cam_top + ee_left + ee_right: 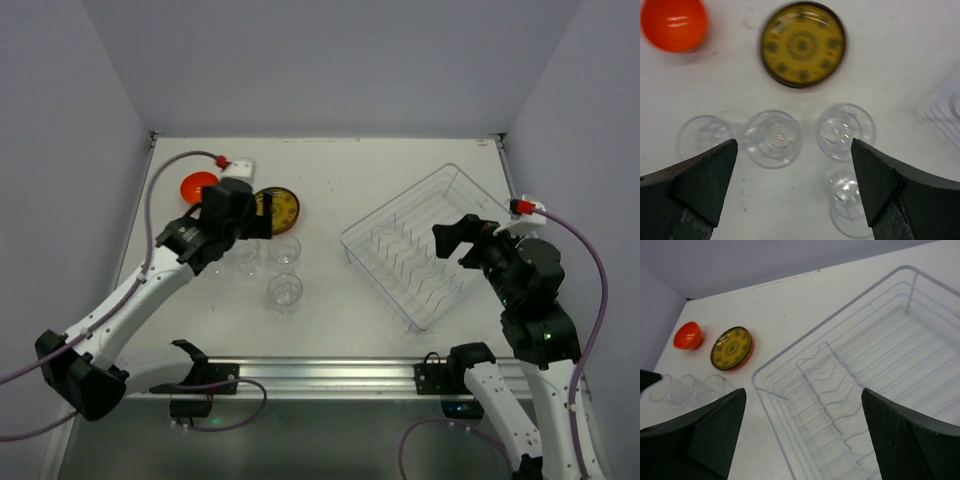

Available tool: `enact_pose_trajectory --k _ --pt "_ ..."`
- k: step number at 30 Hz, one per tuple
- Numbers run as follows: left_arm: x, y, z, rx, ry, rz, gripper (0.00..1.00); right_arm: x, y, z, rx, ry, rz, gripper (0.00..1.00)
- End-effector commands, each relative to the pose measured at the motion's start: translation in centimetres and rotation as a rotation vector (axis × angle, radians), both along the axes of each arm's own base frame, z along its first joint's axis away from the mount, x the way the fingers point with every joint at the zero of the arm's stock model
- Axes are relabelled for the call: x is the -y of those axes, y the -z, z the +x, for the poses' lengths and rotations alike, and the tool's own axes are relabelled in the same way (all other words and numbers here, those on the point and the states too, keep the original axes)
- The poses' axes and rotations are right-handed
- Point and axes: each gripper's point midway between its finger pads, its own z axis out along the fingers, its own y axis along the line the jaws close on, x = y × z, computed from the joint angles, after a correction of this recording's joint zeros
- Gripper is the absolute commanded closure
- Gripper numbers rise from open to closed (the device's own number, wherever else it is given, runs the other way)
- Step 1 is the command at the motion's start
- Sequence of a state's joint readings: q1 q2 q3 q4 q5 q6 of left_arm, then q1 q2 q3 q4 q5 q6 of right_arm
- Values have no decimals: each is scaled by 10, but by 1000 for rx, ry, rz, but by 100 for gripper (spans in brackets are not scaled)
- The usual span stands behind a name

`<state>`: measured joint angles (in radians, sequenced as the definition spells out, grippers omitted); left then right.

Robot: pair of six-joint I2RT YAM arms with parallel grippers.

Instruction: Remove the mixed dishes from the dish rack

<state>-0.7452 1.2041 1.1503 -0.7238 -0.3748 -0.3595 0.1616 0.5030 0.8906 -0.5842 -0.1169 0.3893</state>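
Note:
The clear dish rack [347,241] stands at the right with nothing showing in it; its wire dividers [840,385] fill the right wrist view. Left of it on the table are an orange-red bowl [197,186], a brown-yellow patterned plate [279,208] and several clear cups [285,291]. My left gripper [250,228] hovers open above the cups, holding nothing. In the left wrist view one cup [773,138] lies between the wide-apart fingers [715,170], with others [845,131] beside it. My right gripper [456,243] is open over the rack's near right part.
A small white block with a red tip [236,162] is fixed to my left gripper. Purple cables trail from both arms. A metal rail [320,375] runs along the near edge. Grey walls close in the left, back and right sides.

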Motion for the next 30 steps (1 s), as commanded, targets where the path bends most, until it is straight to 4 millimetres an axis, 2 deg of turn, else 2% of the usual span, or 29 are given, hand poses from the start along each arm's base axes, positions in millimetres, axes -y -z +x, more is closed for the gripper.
enact_pose_trajectory --k 1,2,3,4,5,6,9,11,12,13,16,20,25,30 --pt "-95 -66 35 256 -380 -134 0 60 -13 9 -22 318 -134 1" --pt "-114 -73 30 291 -435 -136 0 62 -12 9 -39 338 -151 1" --pt "-134 -68 20 293 -489 -116 0 64 -11 6 -50 345 -166 1" --pt "-147 -83 2 348 -514 -143 0 57 -8 2 -55 302 -180 1" --pt "-160 -84 -9 370 -552 -127 0 55 -12 -5 -21 268 -199 1" --pt "-169 -85 -26 392 -545 -122 0 48 -12 -9 0 224 -188 1" --pt "-183 -77 -48 399 -522 -49 0 48 -29 -32 106 195 -148 1" --pt "-195 -85 -62 466 -551 -71 0 49 -37 -48 143 170 -165 1" --pt "-195 -90 -66 496 -546 -98 0 50 -36 -58 142 155 -181 1" --pt "-200 -94 -75 544 -551 -131 0 53 -44 -66 160 150 -194 1" --pt "-202 -107 -86 625 -520 -183 0 64 -45 -82 146 183 -213 1" --pt "-187 -119 -94 673 -392 -233 0 74 -36 -88 153 214 -261 1" --pt "-188 -123 -103 674 -379 -247 0 70 -32 -94 218 194 -229 1" --pt "-190 -127 -111 664 -375 -247 0 70 -31 -95 210 191 -227 1"
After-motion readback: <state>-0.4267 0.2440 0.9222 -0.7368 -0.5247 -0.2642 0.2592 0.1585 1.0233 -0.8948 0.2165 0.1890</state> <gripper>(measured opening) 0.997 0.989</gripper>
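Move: Back from the open left hand, about 10 cm, 6 cm to its right and 16 below, stands the last glass. A row of three other glasses lies about level with the hand, some 6 cm to its right, 5 to its left and 16 to its left. The plates lie 13 cm ahead and 3 right, the bowl 19 ahead and 18 left. The empty dish rack's middle is some 5 cm ahead of the right hand and 25 below, the last glass about 39 cm left and 5 back. Swinging left high over the row of glasses with open, empty fingers, the left hand goes about 19 cm left, edging forward at first, then drawing back some 10 cm net while rising 11, its wrist tipping up nearly 40 degrees and turning counter-clockwise. The right hand, also open, shifts right, then backs off from the rack about 10 cm, rising and then sinking partway. ##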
